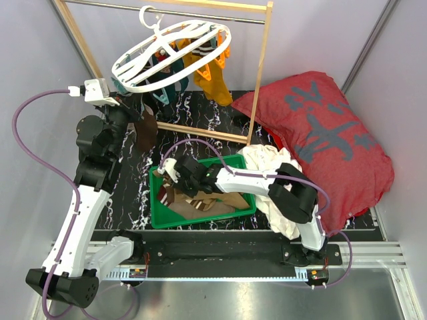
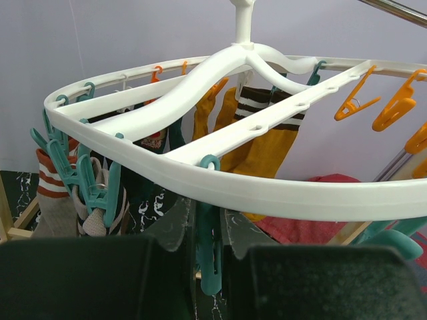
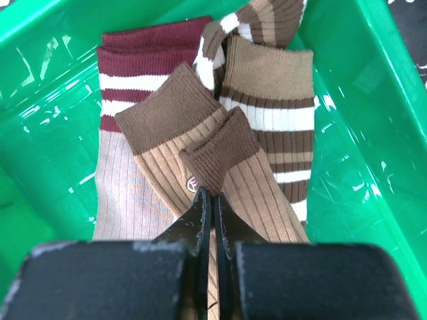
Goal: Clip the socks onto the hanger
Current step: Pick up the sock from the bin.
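Observation:
The white oval hanger hangs from the rod, with mustard socks and darker ones clipped under it. My left gripper reaches up to the hanger's near rim and is shut on a teal clip that hangs below it. More socks lie in the green bin. My right gripper is down in the bin, shut on the brown cuff of a tan sock. A maroon-striped sock and a brown-striped one lie beside it.
A wooden rack with a metal rod carries the hanger. A big red cushion fills the right side, with a white cloth bunched against it. Orange clips hang free on the hanger's far side.

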`<control>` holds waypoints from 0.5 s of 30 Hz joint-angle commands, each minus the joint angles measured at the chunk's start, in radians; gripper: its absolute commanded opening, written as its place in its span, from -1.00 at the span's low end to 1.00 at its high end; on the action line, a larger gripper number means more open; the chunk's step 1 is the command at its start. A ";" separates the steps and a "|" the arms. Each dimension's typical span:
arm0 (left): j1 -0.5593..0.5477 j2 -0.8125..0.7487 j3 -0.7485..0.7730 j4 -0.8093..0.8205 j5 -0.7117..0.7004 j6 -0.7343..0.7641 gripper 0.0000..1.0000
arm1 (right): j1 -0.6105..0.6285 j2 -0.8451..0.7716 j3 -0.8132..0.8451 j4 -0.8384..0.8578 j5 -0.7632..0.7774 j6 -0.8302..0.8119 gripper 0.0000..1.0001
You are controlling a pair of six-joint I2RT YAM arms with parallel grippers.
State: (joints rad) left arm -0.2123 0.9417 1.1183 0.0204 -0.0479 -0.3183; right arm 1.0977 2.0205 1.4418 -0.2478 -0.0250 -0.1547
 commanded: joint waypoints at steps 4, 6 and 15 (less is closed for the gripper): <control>-0.001 -0.003 -0.006 -0.132 0.068 -0.002 -1.00 | -0.008 -0.187 0.026 0.035 0.019 0.053 -1.00; -0.001 -0.006 -0.008 -0.135 0.068 -0.004 -1.00 | -0.015 -0.233 0.031 0.061 0.052 0.085 -0.99; -0.004 -0.030 -0.015 -0.137 0.060 -0.088 -1.00 | -0.036 -0.413 -0.050 0.344 0.161 0.127 -1.00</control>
State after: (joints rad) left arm -0.2123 0.9215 1.1183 0.0025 -0.0242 -0.3466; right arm 1.0733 1.6913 1.4281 -0.1143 0.0544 -0.0574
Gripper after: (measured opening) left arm 0.127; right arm 0.011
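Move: The teal clip waiting at the hanger's near rim, where the brown sock is being taken, is roughly 38 cm above the right fingers, 10 cm ahead and 7 cm left. The hanger's middle is about 22 cm ahead, 1 cm right and 43 cm up. Beside the pinched cuff, the maroon-striped sock's cuff lies about 5 cm left, 3 cm back and 1 cm lower. The left hand already holds the clip, right at its fingertips. The brown sock, already pinched by its cuff in the right hand's shut fingers, is pulled almost straight up out of the bin, about 18 cm and gathering speed, towards the clip. Late in the lift the hand eases a little forward, and the wrist tilts some 25 degrees so the fingers, still aimed leftward, point less steeply down. ##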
